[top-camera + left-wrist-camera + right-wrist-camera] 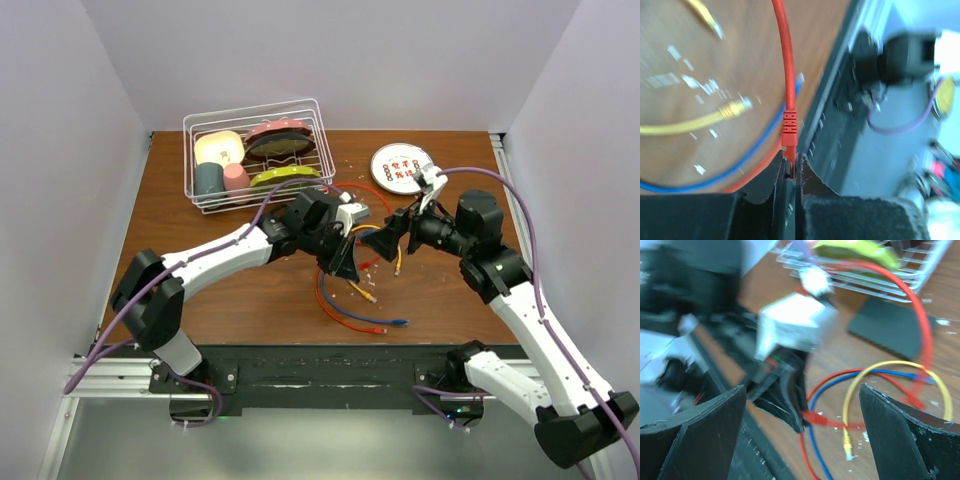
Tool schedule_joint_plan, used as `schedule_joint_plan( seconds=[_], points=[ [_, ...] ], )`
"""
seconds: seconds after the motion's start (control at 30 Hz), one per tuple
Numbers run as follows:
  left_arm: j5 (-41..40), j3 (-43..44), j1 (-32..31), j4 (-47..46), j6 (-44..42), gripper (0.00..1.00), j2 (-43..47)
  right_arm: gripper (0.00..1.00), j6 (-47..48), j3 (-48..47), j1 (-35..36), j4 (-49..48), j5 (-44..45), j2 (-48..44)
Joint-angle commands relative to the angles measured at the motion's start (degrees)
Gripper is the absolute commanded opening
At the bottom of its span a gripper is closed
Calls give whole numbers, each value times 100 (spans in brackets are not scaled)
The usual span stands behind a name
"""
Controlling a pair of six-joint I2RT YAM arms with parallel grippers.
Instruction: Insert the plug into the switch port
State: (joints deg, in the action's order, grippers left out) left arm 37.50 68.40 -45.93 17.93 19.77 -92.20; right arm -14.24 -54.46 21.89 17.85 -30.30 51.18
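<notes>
My left gripper point(791, 167) is shut on the tip of the red plug point(790, 127), whose red cable runs away over the wooden table. From above, the left gripper point(343, 265) sits mid-table, pointing down and towards the near edge. My right gripper point(392, 238) faces it from the right with its jaws wide apart and nothing between them. In the right wrist view, the open right gripper point(801, 390) frames the left gripper's fingers point(790, 405) and the red plug point(816, 418). The switch point(890, 329), a flat black box, lies on the table just in front of the wire basket.
A white wire basket point(190, 125) of dishes stands at the back left. At the back right lies a round white disc point(402, 167) with red marks. Loose yellow point(365, 293), blue point(395, 323) and red cables lie looped between the grippers and the table's near edge.
</notes>
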Motion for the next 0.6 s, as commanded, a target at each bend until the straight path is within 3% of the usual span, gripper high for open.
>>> schedule_joint_plan(
  seconds=[0.0,0.13,0.33,0.43,0.57],
  points=[
    [1048,165,14,379,-246,0,158,95,220,-48,96,-221,-1170,392],
    [1225,296,189,201,-79,0,518,87,237,-4,219,-141,-1469,639],
    [1487,253,830,492,-149,0,756,83,194,225,395,-27,-1505,560],
    [1751,148,1120,448,-114,0,870,69,141,286,430,-79,-1540,569],
    [1998,121,1183,448,-105,0,932,64,79,313,439,-220,-1663,665]
  ],
)
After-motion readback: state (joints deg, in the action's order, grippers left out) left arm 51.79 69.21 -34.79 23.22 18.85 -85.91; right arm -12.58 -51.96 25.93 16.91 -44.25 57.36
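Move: The red plug is pinched in the left fingers; from the open right gripper it lies about 4 cm back, 5 cm left and 12 cm below, and that gripper is what the left hand meets. From the right hand the black switch lies roughly 19 cm ahead, 10 cm left and 27 cm below. A yellow plug on the table is some 2 cm ahead, 5 cm right and 15 cm below the left hand. Right gripper, partly closing, sweeps some 6 cm left, down and back towards the plug the left hand raises leftward. ##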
